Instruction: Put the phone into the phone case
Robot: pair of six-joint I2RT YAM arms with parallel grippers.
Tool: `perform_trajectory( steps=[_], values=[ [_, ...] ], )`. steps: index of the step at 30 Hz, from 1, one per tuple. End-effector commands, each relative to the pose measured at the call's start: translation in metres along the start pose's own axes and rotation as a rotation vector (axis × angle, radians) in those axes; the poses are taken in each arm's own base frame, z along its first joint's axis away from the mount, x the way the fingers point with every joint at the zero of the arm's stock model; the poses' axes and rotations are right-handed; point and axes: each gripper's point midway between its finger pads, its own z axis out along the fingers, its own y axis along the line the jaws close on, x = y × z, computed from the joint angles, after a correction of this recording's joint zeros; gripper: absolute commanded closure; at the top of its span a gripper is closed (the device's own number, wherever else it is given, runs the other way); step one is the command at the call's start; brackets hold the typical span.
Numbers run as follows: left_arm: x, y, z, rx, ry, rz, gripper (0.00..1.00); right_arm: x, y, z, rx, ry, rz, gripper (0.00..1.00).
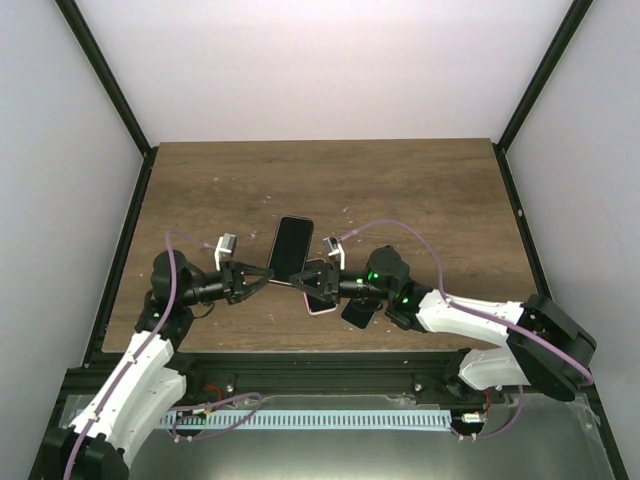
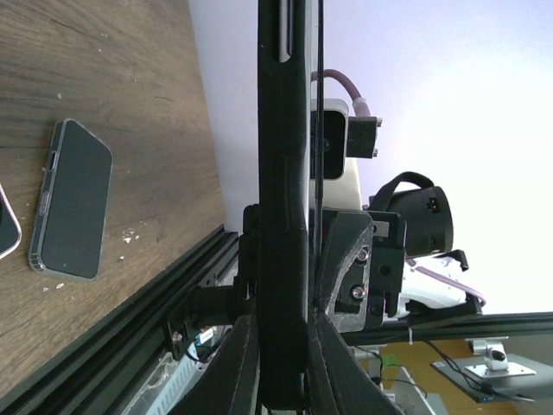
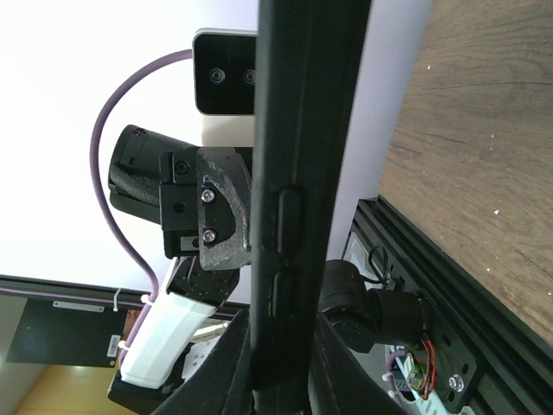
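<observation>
A black phone case, a flat slab with moulded side buttons, is held above the table between both arms. In the top view its upper face is glossy black; I cannot tell whether the phone sits inside it. My left gripper is shut on its near end from the left, and my right gripper is shut on it from the right. In the left wrist view the case stands edge-on between the closed fingers of the left gripper. The right wrist view shows the same case clamped in the right gripper.
A pink-rimmed phone lies on the wooden table under my right gripper. A dark phone in a clear case lies beside it, also seen in the left wrist view. The black frame rail runs along the near edge.
</observation>
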Motion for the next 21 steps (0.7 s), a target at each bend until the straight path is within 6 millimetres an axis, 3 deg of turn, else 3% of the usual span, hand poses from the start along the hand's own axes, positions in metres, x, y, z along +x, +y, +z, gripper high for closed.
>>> perform_trajectory(
  steps=[1, 5, 7, 14, 21],
  values=[
    [-0.005, -0.001, 0.001, -0.038, -0.007, 0.038, 0.99, 0.004, 0.019, 0.0, -0.038, 0.013, -0.117, 0.96],
    [-0.009, -0.002, 0.0, -0.083, -0.019, 0.074, 0.62, 0.004, 0.019, -0.004, -0.014, 0.006, -0.172, 0.99],
    [-0.012, -0.002, 0.0, -0.103, -0.018, 0.093, 0.51, 0.007, 0.021, -0.007, -0.011, 0.015, -0.195, 0.99],
    [-0.022, -0.031, 0.006, -0.056, 0.013, 0.24, 0.49, 0.024, 0.039, -0.009, -0.075, 0.11, -0.271, 0.99],
    [-0.042, -0.024, 0.006, -0.095, -0.02, 0.222, 0.54, 0.043, 0.04, -0.009, -0.106, 0.185, -0.311, 0.99]
  ],
)
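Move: Between the two hands the phone lies roughly level, pinched by both near its near end. Its middle is about 6 cm ahead and 1 cm to the left of the right hand, and about 5 cm ahead and 5 cm to the right of the left hand. From the right hand, the pink-cased phone lies about 5 cm ahead and 4 cm right, some 22 cm below; the bare phone about 1 cm ahead, 16 cm right, equally low. Opening to about half, the left fingers let go of the phone's left edge, and the hand moves forward along that edge and up, some 3 cm each way, fingers tipping down slightly. The right hand keeps its pinch at the near right corner and draws the phone back about 3.5 cm, turning it roughly 10 degrees counter-clockwise and raising its far end. ##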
